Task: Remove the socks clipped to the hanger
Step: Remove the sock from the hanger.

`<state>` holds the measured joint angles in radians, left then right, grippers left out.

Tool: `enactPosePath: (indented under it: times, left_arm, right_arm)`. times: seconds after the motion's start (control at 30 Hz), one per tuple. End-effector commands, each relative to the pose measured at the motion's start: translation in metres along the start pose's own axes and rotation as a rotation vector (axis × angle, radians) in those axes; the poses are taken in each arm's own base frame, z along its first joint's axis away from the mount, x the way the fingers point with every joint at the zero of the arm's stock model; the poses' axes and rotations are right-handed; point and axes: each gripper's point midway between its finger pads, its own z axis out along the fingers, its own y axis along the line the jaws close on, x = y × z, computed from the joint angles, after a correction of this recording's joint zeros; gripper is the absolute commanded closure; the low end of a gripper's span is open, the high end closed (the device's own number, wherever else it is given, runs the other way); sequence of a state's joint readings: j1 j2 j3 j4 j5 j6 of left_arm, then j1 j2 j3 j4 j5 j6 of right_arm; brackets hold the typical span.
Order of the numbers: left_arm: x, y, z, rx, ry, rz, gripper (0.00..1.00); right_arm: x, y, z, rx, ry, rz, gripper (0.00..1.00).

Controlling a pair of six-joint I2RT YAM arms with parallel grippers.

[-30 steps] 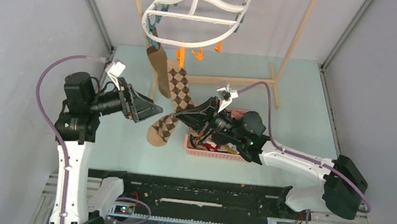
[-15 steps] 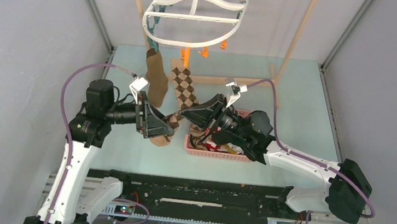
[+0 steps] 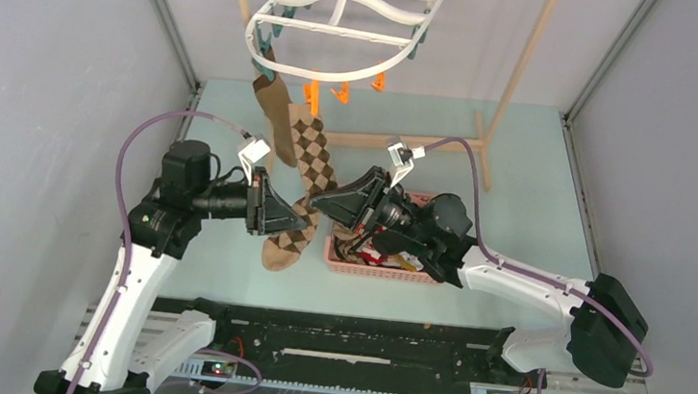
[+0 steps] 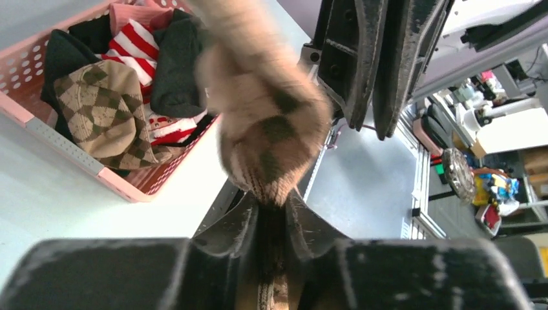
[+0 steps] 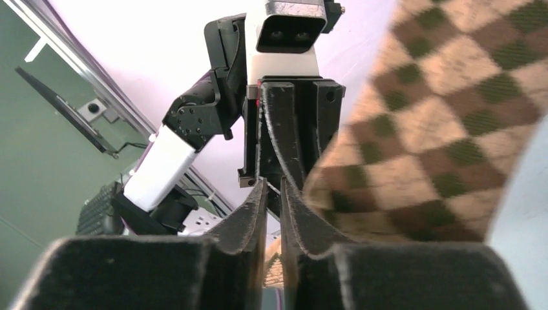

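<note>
The white oval hanger (image 3: 296,24) hangs at the top, with orange and teal pins. Two socks stay clipped to it: a plain tan-brown sock (image 3: 275,118) and a brown argyle sock (image 3: 313,155). My left gripper (image 3: 294,223) (image 4: 273,200) is shut on the argyle sock (image 4: 265,116) near its toe end. My right gripper (image 3: 318,197) (image 5: 274,187) faces it from the right. Its jaws stand a narrow slit apart with nothing between them, and the argyle sock (image 5: 439,129) lies against the outer side of its right finger.
A pink basket (image 3: 372,270) (image 4: 26,110) holding several loose socks sits on the table under my right arm. The light wooden rack frame (image 3: 523,59) stands behind, its foot bar running across the back. Grey walls close in on both sides.
My left arm swung right to the argyle sock and its jaws closed on the lower end. My right gripper's jaws went from shut to slightly parted, and the sock slipped out.
</note>
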<state>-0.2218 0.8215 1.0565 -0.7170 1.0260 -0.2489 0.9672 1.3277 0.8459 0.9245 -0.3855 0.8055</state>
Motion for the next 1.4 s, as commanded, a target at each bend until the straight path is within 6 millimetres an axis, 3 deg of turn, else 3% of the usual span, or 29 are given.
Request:
enactPosePath:
  times: [0.0, 0.13, 0.3, 0.57, 0.77, 1.03, 1.37]
  left_arm:
    - [0.004, 0.009, 0.0, -0.051, -0.008, 0.037, 0.87]
    - [0.005, 0.01, -0.003, -0.075, -0.008, 0.059, 0.99]
    - [0.008, 0.008, -0.005, -0.081, -0.004, 0.063, 1.0]
    - [0.008, -0.006, -0.01, -0.051, -0.002, 0.077, 1.0]
    - [0.008, -0.012, -0.011, -0.029, 0.005, 0.085, 1.0]
    - [0.009, -0.016, -0.011, -0.008, 0.012, 0.084, 1.0]
    - [0.008, -0.033, -0.015, 0.052, 0.009, 0.083, 1.0]
  right_arm:
    - [-0.028, 0.009, 0.005, 0.006, -0.077, -0.01, 0.72]
    - [-0.043, -0.01, 0.001, 0.127, -0.14, -0.06, 0.57]
    - [-0.066, -0.044, -0.001, 0.332, -0.199, -0.19, 0.39]
    - [-0.093, -0.07, 0.026, 0.225, -0.279, -0.114, 0.28]
    - [-0.097, -0.067, 0.04, 0.077, -0.274, -0.007, 0.21]
    - [-0.112, -0.062, 0.042, -0.151, -0.336, 0.169, 0.12]
    - [-0.126, -0.071, 0.049, -0.225, -0.407, 0.295, 0.16]
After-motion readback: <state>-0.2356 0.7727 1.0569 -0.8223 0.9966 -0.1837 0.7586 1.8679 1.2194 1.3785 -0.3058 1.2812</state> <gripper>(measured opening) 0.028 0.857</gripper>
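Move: The argyle sock's ankle is right at my left fingertips, between the pads. From my right hand its cuff, clipped to the hanger's front edge, is about 16 cm ahead, 4 cm to the left and 5 cm up. The orange clip sits about 3 cm above the cuff; a plain brown sock hangs roughly 4 cm to the left of it, level in reach. The basket is some 17 cm right, 2 cm ahead and 32 cm below that hand. I finish shutting my left fingers on the argyle sock's ankle and keep that pinch, easing it back a centimetre or two. My right fingers let go of the sock and open wide as the hand sweeps about 15 cm forward to the clipped cuff, slightly up at the end, with the fingertips tilting up some 20 degrees, until the open fingers stand either side of the cuff under the orange clip. ##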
